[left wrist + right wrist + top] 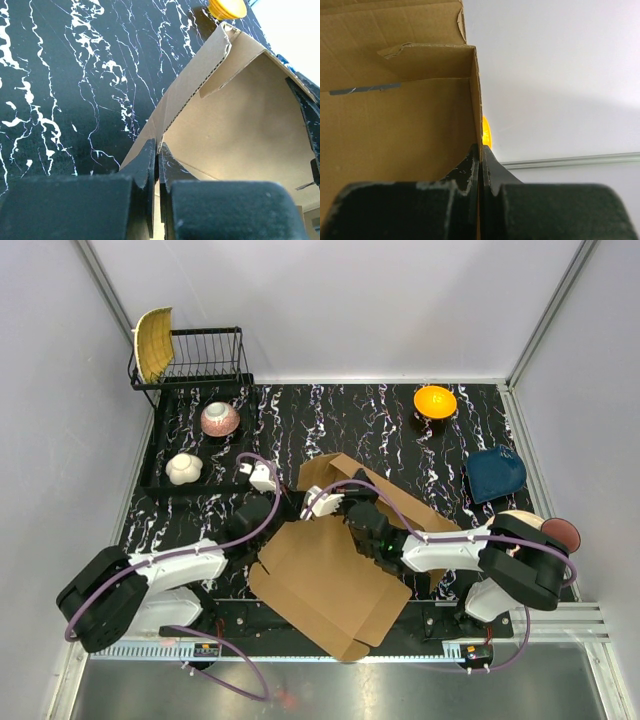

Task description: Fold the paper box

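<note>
The paper box, plain brown corrugated cardboard, lies partly unfolded in the middle of the table, its large flat panel reaching the near edge. My left gripper is shut on the edge of a raised side wall; the cardboard sits pinched between the fingers. My right gripper is shut on the opposite raised wall, whose thin edge runs up from between the fingers. Both grippers meet over the box's far part. The box's inner face fills the left half of the right wrist view.
An orange bowl stands at the back right, a dark blue dish right of the box. A black tray at the left holds a pink bowl and a white object; a wire rack stands behind.
</note>
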You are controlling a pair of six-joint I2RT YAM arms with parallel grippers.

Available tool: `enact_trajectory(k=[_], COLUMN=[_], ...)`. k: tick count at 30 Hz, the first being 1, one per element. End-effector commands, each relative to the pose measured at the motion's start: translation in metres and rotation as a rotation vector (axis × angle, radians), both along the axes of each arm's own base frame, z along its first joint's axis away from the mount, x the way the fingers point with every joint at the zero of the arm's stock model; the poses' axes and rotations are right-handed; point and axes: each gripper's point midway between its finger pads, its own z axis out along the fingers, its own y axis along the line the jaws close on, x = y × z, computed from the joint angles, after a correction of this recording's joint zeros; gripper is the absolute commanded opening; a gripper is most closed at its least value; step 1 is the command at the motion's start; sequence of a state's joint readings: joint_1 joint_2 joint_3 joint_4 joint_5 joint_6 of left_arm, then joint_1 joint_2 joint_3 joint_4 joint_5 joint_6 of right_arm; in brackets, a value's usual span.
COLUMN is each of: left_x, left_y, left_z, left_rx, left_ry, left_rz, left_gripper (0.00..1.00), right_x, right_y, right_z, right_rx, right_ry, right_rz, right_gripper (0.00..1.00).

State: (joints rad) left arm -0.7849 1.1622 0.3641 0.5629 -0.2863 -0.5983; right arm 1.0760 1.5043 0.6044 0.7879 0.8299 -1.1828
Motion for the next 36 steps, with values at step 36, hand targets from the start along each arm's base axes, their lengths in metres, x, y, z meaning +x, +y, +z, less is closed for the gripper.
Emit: enact_trajectory(k=[36], left_x=[-0.032], left_y=[-0.082], left_z=[0.017], left_rx=[-0.427], left_ry=[0.015], left_rz=[-0.194], left_gripper=[0.0], right_x=[-0.045], right_y=[-0.007], right_z=[0.021], right_rx=[0.235], right_ry=[-0.123], right_rz=[0.002], right_gripper=[0.0])
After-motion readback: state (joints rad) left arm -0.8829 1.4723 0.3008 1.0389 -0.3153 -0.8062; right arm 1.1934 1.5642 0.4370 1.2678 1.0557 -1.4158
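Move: Pinching the rim of the upright left wall, the left hand has the paper box's middle about 8 cm to its right, 8 cm back and 10 cm below; the far-left corner stands some 8 cm ahead and 5 cm right. The right hand, still on the far wall's rim, has the middle about 13 cm back, 3 cm left and 15 cm below, that corner 4 cm ahead and 6 cm left, and the yellow bowl 18 cm ahead, 15 cm right and lower. Carrying the pinched left wall about 5 cm to the right and 2 cm down, the left hand rolls some 15 degrees so that its left side drops. The right hand, keeping its pinch on the far rim, first draws back towards the robot, then also goes right, roughly 4 cm back and 3 cm right in all, while its fingertips tilt up a little. Both grippers stay shut on the cardboard. ##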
